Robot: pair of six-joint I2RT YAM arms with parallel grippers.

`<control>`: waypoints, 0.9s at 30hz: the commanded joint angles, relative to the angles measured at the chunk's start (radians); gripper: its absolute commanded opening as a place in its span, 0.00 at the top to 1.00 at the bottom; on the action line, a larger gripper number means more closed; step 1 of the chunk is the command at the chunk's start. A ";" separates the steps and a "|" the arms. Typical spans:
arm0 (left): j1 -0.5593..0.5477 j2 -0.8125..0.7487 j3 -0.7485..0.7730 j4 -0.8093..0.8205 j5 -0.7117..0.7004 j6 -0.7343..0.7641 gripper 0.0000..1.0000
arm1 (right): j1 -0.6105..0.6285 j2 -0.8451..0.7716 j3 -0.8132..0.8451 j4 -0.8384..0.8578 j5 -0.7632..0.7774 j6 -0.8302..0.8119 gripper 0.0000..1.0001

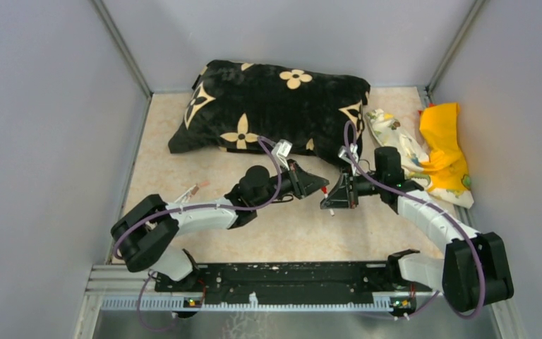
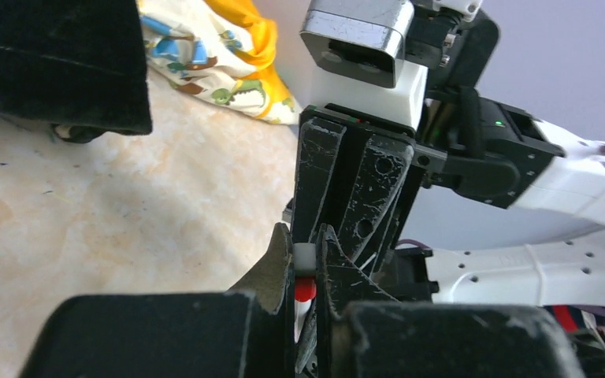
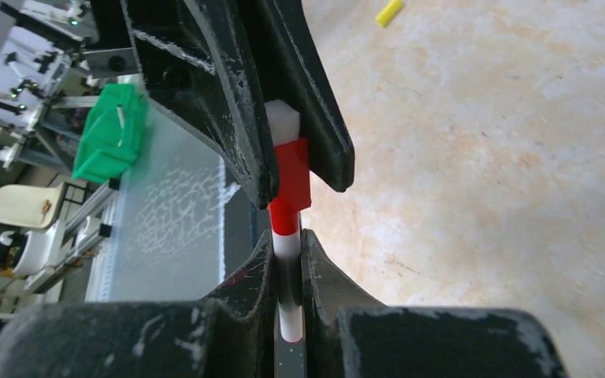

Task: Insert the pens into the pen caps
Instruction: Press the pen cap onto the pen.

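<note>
Both grippers meet tip to tip in mid-table. My right gripper point(image 3: 286, 236) point(image 1: 333, 200) is shut on a thin white pen point(image 3: 287, 276) that has a red front section. That red section runs into a red pen cap point(image 3: 293, 169) with a white end. My left gripper point(image 2: 305, 246) point(image 1: 322, 187) is shut on this cap point(image 2: 305, 287). In the right wrist view the left gripper's fingers point(image 3: 236, 102) come in from the top. Another pen point(image 1: 193, 189) with a pinkish tip lies on the table by the left arm. A yellow cap point(image 3: 389, 12) lies loose on the table.
A black cushion point(image 1: 275, 106) with cream flowers fills the back of the table. A patterned cloth point(image 1: 395, 138) and a yellow cloth point(image 1: 444, 141) lie at the back right. Grey walls close in both sides. The beige tabletop point(image 1: 282, 233) runs to the arms' base rail.
</note>
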 commanded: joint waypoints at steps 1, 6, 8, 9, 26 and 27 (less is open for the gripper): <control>-0.070 0.029 -0.106 -0.139 0.487 -0.059 1.00 | -0.039 -0.041 0.090 0.371 0.023 0.039 1.00; -0.047 -0.009 -0.051 -0.241 0.391 0.011 1.00 | -0.016 -0.020 0.116 0.217 0.017 -0.130 1.00; -0.030 -0.022 -0.026 -0.218 0.341 0.005 1.00 | 0.008 -0.012 0.133 0.137 0.022 -0.219 1.00; -0.021 -0.030 -0.013 -0.208 0.311 0.002 0.97 | 0.020 -0.005 0.134 0.114 0.026 -0.248 1.00; 0.097 -0.536 -0.105 -0.428 -0.282 0.332 0.06 | 0.050 0.079 0.195 -0.107 0.291 -0.472 1.00; 0.097 -0.564 -0.128 -0.455 -0.305 0.346 0.03 | 0.045 0.092 0.199 -0.110 0.328 -0.473 1.00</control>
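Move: The pen cap is pinched in the left fingers, its middle about 1 cm below that hand, and sits on the pen; the pen's middle is some 3 cm back and 5 cm below. From the right hand, which grips the pen, the cap is about 3 cm ahead and 3 cm above. From the left hand, the small yellow piece lies level, roughly 28 cm left and 16 cm below; the black pillow is some 30 cm ahead, 14 cm left and 12 cm below. The capped pen stays in the shut right fingers while both hands draw back together by nearly 1 cm; the left fingers then open wide, letting go of the pen cap, and that hand pulls away left and up, each about 10 cm, turning some 20 degrees. The right hand reverses forward to end about 5 cm ahead, rolling the pen roughly 25 degrees so its cap end comes back. ##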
